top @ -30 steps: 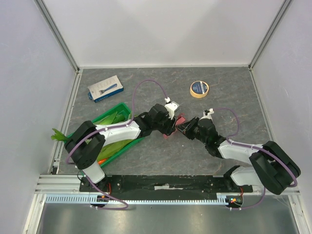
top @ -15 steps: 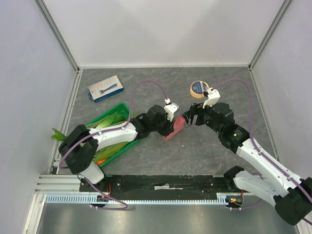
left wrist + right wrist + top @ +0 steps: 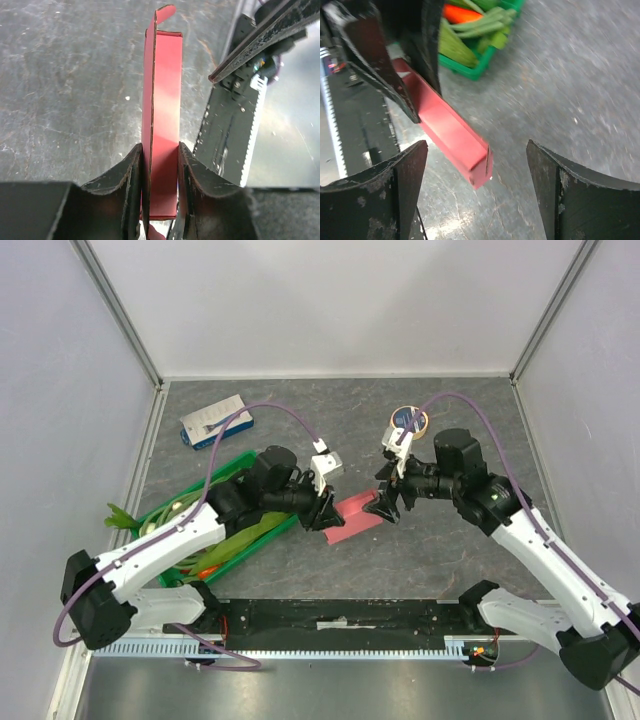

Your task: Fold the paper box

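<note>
The paper box [image 3: 357, 517] is a long pink-salmon tube near the table's middle. My left gripper [image 3: 323, 510] is shut on its left end. In the left wrist view the box [image 3: 164, 110] runs straight out from between the fingers [image 3: 131, 180], with an open flap at its far tip. My right gripper [image 3: 386, 503] stands open at the box's right end. In the right wrist view that free end [image 3: 465, 145] lies between the wide-apart fingers [image 3: 410, 170] and touches neither; a small flap edge shows on it. The left gripper's dark fingers [image 3: 395, 75] hold the far end.
A green crate [image 3: 243, 460] of vegetables sits at the left under my left arm. A blue-and-white flat package [image 3: 215, 421] lies at the back left and a tape roll [image 3: 408, 421] at the back right. The black base rail [image 3: 230, 130] runs along the near edge.
My right gripper let go of the box, opened wide and backed off to its right end. The left gripper closed on the box and drew it nearer.
</note>
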Robot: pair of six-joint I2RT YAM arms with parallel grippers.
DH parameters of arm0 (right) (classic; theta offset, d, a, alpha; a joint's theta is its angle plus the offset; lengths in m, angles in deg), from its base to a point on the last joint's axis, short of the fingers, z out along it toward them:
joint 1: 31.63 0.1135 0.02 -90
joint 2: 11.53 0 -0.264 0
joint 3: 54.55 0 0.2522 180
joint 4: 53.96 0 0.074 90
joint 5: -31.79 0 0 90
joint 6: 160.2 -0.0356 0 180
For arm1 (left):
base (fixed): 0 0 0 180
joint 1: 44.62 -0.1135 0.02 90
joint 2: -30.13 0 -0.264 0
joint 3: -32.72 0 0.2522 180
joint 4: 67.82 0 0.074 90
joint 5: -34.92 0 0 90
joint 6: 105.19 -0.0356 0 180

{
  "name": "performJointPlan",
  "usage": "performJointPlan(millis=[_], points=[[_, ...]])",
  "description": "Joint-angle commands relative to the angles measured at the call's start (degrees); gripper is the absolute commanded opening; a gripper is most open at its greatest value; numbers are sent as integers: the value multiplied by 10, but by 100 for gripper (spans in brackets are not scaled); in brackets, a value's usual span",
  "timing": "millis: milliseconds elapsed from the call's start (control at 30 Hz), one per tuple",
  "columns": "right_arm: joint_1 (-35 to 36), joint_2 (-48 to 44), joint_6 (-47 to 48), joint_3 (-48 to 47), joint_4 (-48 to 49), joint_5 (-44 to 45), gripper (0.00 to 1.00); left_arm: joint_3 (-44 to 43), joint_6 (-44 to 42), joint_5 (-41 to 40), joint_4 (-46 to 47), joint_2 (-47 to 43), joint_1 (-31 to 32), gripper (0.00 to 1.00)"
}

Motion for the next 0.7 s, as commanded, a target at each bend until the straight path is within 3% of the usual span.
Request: performJointPlan(millis=[0, 167, 367, 567, 667], points=[[21, 43, 89, -78, -92, -144, 87, -39, -96, 108, -94, -21, -1, 31], [66, 92, 110, -106, -140, -161, 81, -81, -167, 140, -168, -21, -2, 30], [105, 112, 104, -100, -137, -158, 73, -97, -199, 151, -186, -24, -2, 29], [124, 106, 91, -79, -102, -109, 52, -109, -208, 156, -201, 2, -2, 29], [129, 104, 92, -61, -86, -87, 49, -111, -208, 152, -198, 10, -2, 28]])
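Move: Between the two hands, the pink paper box is already gripped near its left end by the left hand, its middle about 5 cm right of, 1 cm ahead of and 2 cm below those fingers. From the open right hand that middle lies some 7 cm left, 2 cm back and 5 cm below. The vegetable basket sits about 26 cm left of the left hand, level with it and 14 cm lower; the tape roll lies 19 cm ahead, 7 cm right and 18 cm below the right hand. Swinging back about 7 cm and left 5 cm, after a brief rise that turns into a slight sink, the right hand yaws some 25 degrees counter-clockwise, brings its fingers astride the box's free end and half closes them, one finger coming against the side. The left hand keeps its pinch, drawing the box back and a little up and left while turning it clockwise. ##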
